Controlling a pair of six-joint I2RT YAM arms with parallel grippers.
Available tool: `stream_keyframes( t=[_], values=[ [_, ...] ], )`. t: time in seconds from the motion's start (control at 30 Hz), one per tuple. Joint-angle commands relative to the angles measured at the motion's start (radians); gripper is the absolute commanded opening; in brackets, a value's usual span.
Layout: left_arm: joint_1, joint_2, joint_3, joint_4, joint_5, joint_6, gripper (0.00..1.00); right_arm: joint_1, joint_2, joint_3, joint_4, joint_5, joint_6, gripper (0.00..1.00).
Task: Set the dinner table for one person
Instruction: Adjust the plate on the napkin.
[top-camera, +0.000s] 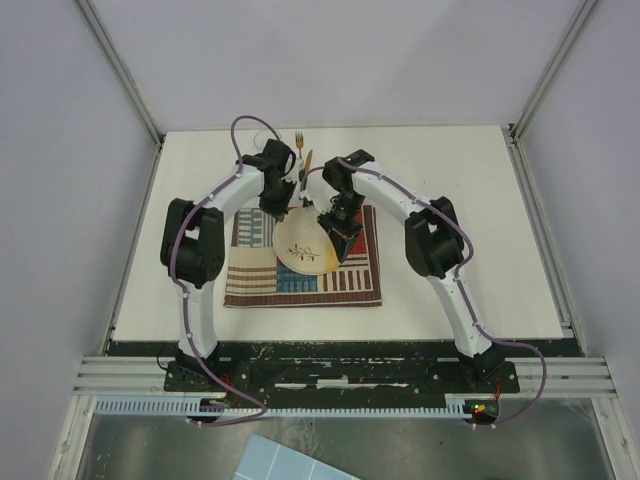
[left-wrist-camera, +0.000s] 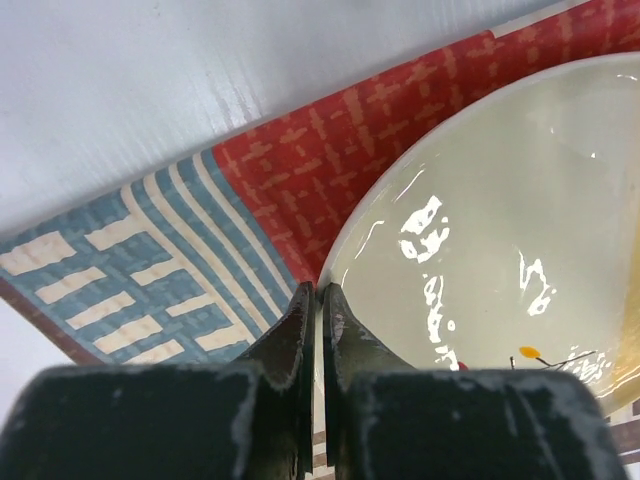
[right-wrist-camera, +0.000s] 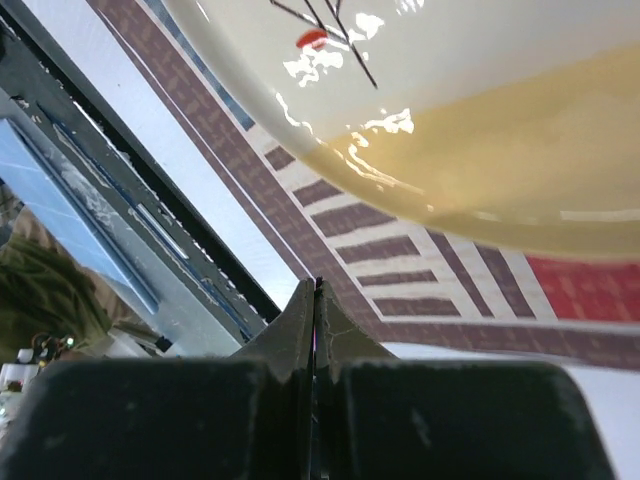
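A cream plate (top-camera: 300, 250) with a small twig drawing lies over the striped patchwork placemat (top-camera: 300, 287) on the white dinner table (top-camera: 480, 220). My left gripper (top-camera: 283, 208) is shut on the plate's far-left rim. In the left wrist view the rim runs between the closed jaws of that gripper (left-wrist-camera: 320, 290), with the plate (left-wrist-camera: 500, 200) to their right and the placemat (left-wrist-camera: 150, 270) beneath. My right gripper (top-camera: 336, 233) sits at the plate's right side. It is shut (right-wrist-camera: 317, 284) with nothing in it, above the placemat (right-wrist-camera: 400, 262), the plate (right-wrist-camera: 450, 100) just beyond it.
A fork (top-camera: 298, 140) and an orange-bladed knife (top-camera: 308, 160) lie on the table behind the placemat. A pale round object (top-camera: 262, 136) sits beside them, partly behind the left arm. Metal frame rails (top-camera: 135, 230) border the tabletop.
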Motion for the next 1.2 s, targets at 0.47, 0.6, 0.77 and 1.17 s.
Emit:
stream_keyframes(
  t=[0.47, 0.6, 0.77, 1.17],
  values=[
    [0.005, -0.167, -0.102, 0.019, -0.057, 0.084, 0.40, -0.109, -0.059, 0.067, 0.168, 0.160, 0.098, 0.26],
    [0.005, -0.205, -0.145, 0.016, -0.053, 0.076, 0.40, -0.112, -0.010, 0.126, 0.201, 0.178, 0.103, 0.26],
    [0.004, -0.278, -0.229, 0.008, -0.019, 0.040, 0.41, -0.114, 0.099, 0.280, 0.179, 0.178, 0.093, 0.26],
    [-0.003, -0.344, -0.352, 0.018, 0.033, -0.014, 0.40, -0.113, 0.154, 0.312, 0.254, 0.201, 0.100, 0.28]
  ],
)
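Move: The left hand pinches the plate's far-left rim; the plate's middle lies about 9 cm back and 10 cm right of it. From the left hand, the knife is roughly 14 cm ahead and 8 cm right, the fork 20 cm ahead and 6 cm right. The right hand, shut, hovers by the near-right rim, with the plate's middle some 7 cm ahead, 12 cm left and slightly below; the napkin's middle is 2 cm ahead and 14 cm left. Left opens off the plate rim, backing 8 cm; right, opening, travels 13 cm forward to the plate's right rim. ##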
